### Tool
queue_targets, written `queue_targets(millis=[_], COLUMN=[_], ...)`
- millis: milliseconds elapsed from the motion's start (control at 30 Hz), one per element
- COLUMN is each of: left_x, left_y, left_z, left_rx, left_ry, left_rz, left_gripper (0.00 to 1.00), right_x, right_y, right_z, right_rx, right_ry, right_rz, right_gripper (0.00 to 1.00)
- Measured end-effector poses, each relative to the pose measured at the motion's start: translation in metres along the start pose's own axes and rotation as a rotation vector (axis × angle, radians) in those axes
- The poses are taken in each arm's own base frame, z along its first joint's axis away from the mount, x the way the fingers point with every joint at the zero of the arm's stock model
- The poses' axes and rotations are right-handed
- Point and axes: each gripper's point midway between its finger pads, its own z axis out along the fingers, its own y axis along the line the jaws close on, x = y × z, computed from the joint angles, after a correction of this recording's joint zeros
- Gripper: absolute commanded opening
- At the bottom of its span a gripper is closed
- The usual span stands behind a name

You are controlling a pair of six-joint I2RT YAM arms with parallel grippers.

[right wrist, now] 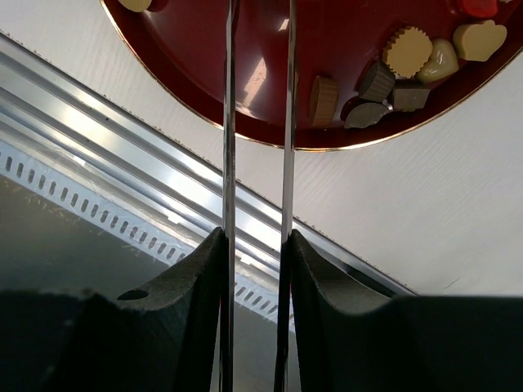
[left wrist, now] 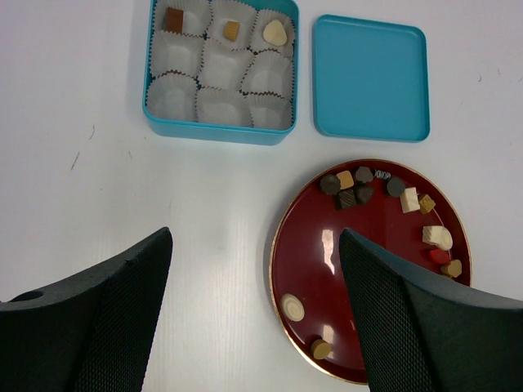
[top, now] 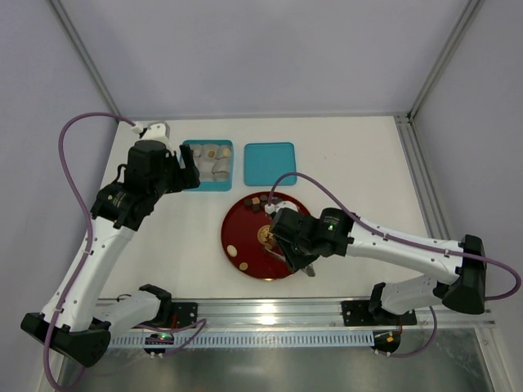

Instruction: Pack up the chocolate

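The chocolate lies mostly on the red plate (left wrist: 327,269). In the left wrist view a cluster of dark, tan and white pieces (left wrist: 359,186) sits at the plate's far rim, and a cream disc (left wrist: 292,307) and a tan round piece (left wrist: 320,349) sit near its left rim. The teal box (left wrist: 219,69) of paper cups holds three pieces in its far row. My left gripper (left wrist: 255,245) is open and empty; in the top view it (top: 189,173) hangs by the box (top: 208,165). My right gripper (top: 301,263) is over the plate's near right part. Its thin metal blades (right wrist: 259,16) stand a narrow gap apart with nothing seen between them, and their tips are out of view.
The teal lid (left wrist: 372,77) lies right of the box. The plate has a round gold emblem (top: 265,236) at its centre. A metal rail (right wrist: 122,139) runs along the table's near edge, close to the plate. Purple cables loop off both arms.
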Motion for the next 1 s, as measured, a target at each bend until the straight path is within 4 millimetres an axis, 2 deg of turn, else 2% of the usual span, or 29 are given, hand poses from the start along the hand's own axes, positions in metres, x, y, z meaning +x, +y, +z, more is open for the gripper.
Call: queue_targets(millis=[333, 600, 800, 1000], left_x=[0.0, -0.002, -0.012, -0.024], left_y=[0.0, 0.0, -0.003, -0.007], left_z=[0.0, -0.001, -0.008, -0.017], left_rx=[0.0, 0.002, 0.014, 0.03], left_ry=[0.0, -0.004, -0.026, -0.053], left_rz=[0.0, -0.001, -0.006, -0.009], left_gripper=[0.81, 0.81, 0.81, 0.81], right_x=[-0.046, -0.106, -0.169, -0.247], right_y=[0.001, -0.013, -0.017, -0.011], right_z=[-0.016, -0.023, -0.014, 0.009], right_rx=[0.018, 0.034, 0.047, 0.057], right_ry=[-0.084, -0.178, -0.257, -0.35], right_rz=[0.01, 0.054, 0.057, 0.036], right_gripper=[0.36, 0.36, 0.36, 0.36])
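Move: My right hand, holding the tongs with a caramel-coloured chocolate at their tips, is over the near right part of the red plate. The blue box the chocolate is going to lies about 33 cm ahead and 25 cm to its left, some 16 cm below. The plate's middle is roughly 12 cm ahead and 7 cm left, and the blue lid is 33 cm ahead and 6 cm left. From my left hand the box is about 14 cm ahead, about level sideways and 30 cm below. Keeping my right grip on the tongs, I lift the chocolate clear and carry it across the plate, forward about 20 cm and left some 11 cm while climbing 8 cm. The reach speeds up, and my wrist tips the fingers up roughly 20 degrees, swinging the tong tips towards the box's right side. My left hand, open and empty, rises 3 cm near the end. ##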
